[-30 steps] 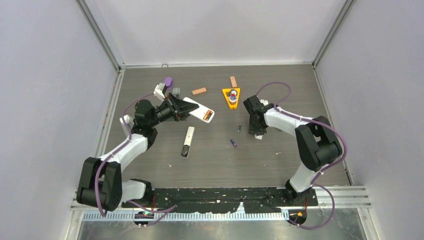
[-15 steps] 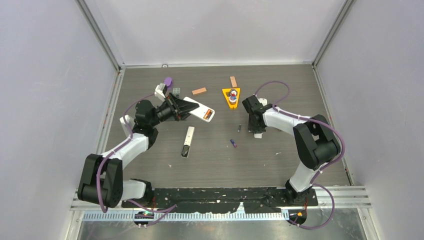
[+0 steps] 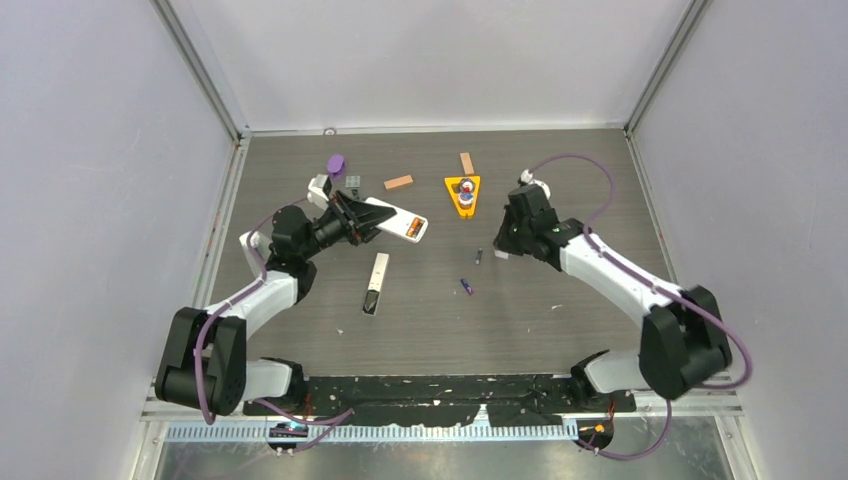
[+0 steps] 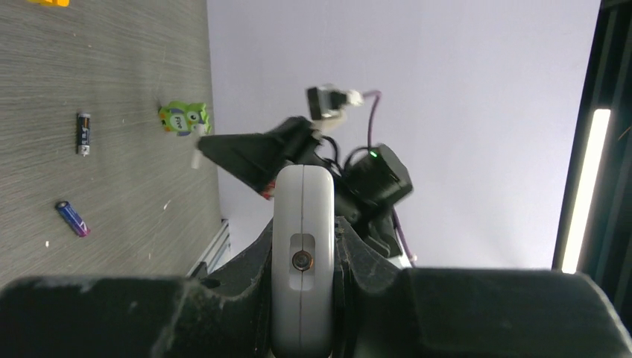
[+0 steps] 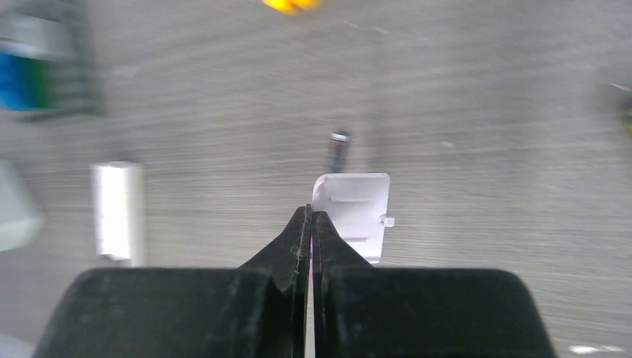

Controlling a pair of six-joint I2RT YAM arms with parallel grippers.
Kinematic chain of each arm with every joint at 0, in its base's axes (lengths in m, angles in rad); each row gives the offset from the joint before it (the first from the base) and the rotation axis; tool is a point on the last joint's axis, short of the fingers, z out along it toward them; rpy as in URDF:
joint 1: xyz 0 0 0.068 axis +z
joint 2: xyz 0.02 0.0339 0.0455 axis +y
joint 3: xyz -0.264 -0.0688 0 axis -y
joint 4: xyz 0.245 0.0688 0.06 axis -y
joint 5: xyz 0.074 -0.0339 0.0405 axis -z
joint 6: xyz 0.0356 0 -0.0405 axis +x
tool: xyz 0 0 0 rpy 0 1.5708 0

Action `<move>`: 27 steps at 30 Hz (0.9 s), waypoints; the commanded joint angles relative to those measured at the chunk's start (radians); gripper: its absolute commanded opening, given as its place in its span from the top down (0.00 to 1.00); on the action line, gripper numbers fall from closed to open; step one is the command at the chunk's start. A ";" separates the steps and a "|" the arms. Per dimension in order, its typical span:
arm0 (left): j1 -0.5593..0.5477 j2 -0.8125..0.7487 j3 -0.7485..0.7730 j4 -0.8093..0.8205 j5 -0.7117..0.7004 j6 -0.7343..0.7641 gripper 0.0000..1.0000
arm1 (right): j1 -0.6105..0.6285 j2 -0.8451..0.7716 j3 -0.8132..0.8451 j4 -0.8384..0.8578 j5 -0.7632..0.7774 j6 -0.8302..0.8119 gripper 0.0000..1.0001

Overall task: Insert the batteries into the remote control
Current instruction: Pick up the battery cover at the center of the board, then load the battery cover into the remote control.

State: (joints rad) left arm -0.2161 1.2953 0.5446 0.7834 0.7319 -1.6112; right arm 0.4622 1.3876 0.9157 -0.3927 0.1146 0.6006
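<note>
My left gripper (image 3: 383,215) is shut on the white remote control (image 3: 402,222) and holds it off the table, back side up. Two orange batteries sit in its open compartment. In the left wrist view the remote (image 4: 302,201) stands edge-on between the fingers. My right gripper (image 3: 498,249) is shut on the white battery cover (image 5: 358,209) and holds it by one edge above the table. Below it lie a dark battery (image 3: 478,256) and a blue-purple battery (image 3: 466,287).
A slim white-and-black remote (image 3: 375,283) lies flat left of the loose batteries. A yellow triangular piece (image 3: 462,192), two orange-brown blocks (image 3: 398,182) and a purple cap (image 3: 336,163) sit toward the back. A small green owl figure (image 4: 181,118) stands further right.
My right gripper closed on the battery cover and lifted it up and left. The right arm's elbow swung out to the right. The left arm has barely moved.
</note>
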 commanded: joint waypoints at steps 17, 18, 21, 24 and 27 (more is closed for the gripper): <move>-0.103 -0.038 0.048 0.200 -0.205 -0.204 1.00 | 0.137 -0.238 0.006 0.884 -0.414 0.496 0.95; -0.103 -0.038 0.049 0.202 -0.205 -0.204 1.00 | 0.144 -0.237 0.006 0.909 -0.422 0.499 0.95; -0.103 -0.042 0.051 0.204 -0.203 -0.202 1.00 | 0.157 -0.232 0.015 0.934 -0.438 0.500 0.95; -0.104 -0.042 0.051 0.210 -0.200 -0.200 1.00 | 0.173 -0.220 0.025 0.953 -0.456 0.505 0.95; -0.104 -0.044 0.054 0.213 -0.197 -0.193 1.00 | 0.182 -0.213 0.029 0.952 -0.453 0.505 0.95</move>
State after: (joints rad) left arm -0.3168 1.2850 0.5552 0.9146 0.5426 -1.8038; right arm 0.6296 1.1652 0.9089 0.4744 -0.3172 1.0920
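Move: The right hand, holding the battery cover some 8 cm above the table, has the open battery bay of the remote control about 17 cm to its left, 5 cm back and roughly 15 cm higher. On the table 8 cm below this hand, the black battery lies about 4 cm ahead and 6 cm left, the blue battery about 5 cm back and 10 cm left. From the left hand, which grips the remote, the bay is about 5 cm right, 4 cm back and level. Keeping its closed pinch on the battery cover, the right arm sweeps up some 28 cm and about 15 cm left, drawing back a little late on, towards the remote's open bay, while the wrist rolls its left side up by about 60 degrees and tips up, so the fingers swing from pointing steeply down to pointing left. The left hand keeps its grip on the remote and raises it about 4 cm to meet the cover, rolling it slightly. ##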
